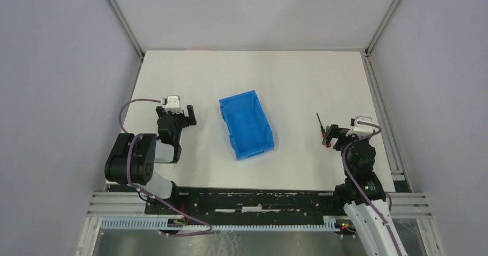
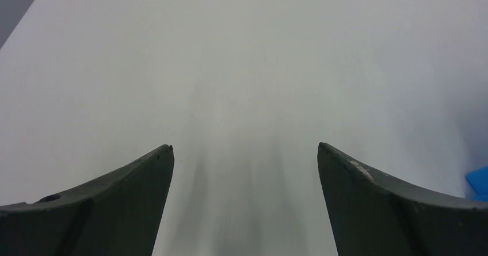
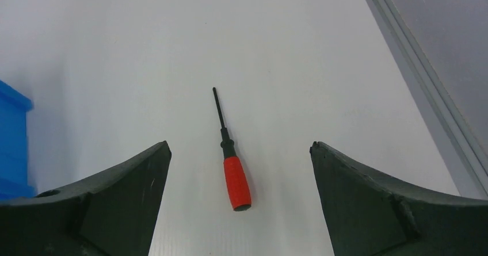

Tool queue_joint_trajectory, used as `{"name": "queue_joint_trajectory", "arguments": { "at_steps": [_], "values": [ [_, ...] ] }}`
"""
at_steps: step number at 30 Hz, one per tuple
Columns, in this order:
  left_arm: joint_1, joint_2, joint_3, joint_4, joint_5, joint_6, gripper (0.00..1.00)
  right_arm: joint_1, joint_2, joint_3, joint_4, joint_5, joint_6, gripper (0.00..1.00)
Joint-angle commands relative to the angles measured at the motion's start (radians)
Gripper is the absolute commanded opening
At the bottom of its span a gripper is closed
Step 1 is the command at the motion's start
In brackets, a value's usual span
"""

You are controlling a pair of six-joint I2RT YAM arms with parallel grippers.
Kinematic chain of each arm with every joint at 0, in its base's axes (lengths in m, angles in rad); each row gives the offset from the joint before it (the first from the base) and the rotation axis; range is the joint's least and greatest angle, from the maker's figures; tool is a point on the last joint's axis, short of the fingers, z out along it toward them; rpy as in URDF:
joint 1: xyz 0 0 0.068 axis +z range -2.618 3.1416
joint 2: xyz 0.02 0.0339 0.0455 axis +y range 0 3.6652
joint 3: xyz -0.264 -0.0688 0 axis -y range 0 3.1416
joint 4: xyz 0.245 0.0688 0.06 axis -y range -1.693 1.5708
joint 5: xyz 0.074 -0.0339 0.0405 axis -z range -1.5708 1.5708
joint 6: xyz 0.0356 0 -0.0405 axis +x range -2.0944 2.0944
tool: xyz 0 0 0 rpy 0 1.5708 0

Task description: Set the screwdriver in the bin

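The screwdriver (image 3: 236,181), with a red handle and a thin black shaft, lies flat on the white table between my right gripper's (image 3: 240,148) open fingers, untouched, with its shaft pointing away. In the top view its shaft (image 1: 320,123) sticks out beyond my right gripper (image 1: 329,136), right of the bin. The blue bin (image 1: 246,125) stands in the middle of the table, open side up, and nothing shows inside it. My left gripper (image 1: 176,113) is open and empty, left of the bin, over bare table (image 2: 246,148).
A blue edge of the bin shows at the left of the right wrist view (image 3: 12,144) and at the right edge of the left wrist view (image 2: 479,182). A metal frame rail (image 1: 381,106) runs along the table's right edge, close to the right arm. Grey walls enclose the table.
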Motion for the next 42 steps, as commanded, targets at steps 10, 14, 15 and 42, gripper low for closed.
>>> {"name": "queue_joint_trajectory", "arguments": {
  "at_steps": [10, 14, 15, 42],
  "values": [
    [0.007, -0.018, 0.003, 0.031, 0.016, -0.029, 1.0, -0.001, 0.328, 0.509, -0.007, 0.115, -0.169, 0.98],
    [0.007, -0.018, 0.003, 0.033, 0.016, -0.029, 1.0, -0.001, 0.805, 1.015, -0.46, 0.106, -0.181, 0.98],
    [0.007, -0.018, 0.003, 0.032, 0.014, -0.029, 1.0, -0.001, 0.909, 1.096, -0.556, 0.069, -0.182, 0.98],
    [0.008, -0.018, 0.003, 0.031, 0.014, -0.029, 1.0, -0.112, 1.362, 0.797, -0.472, -0.172, -0.218, 0.0]
  ]
}}
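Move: The screwdriver lies some 14 cm below the open right hand, its middle about 7 cm ahead and 1 cm left, its red handle nearest the robot. The blue bin's middle stands roughly 35 cm to the screwdriver's left and 2 cm farther out. From the left hand, the screwdriver is some 65 cm right, 7 cm back and 6 cm below. Right hand arcs up and forward, swoops 35 cm down and back, tipping 65 degrees, pinches the red handle. ##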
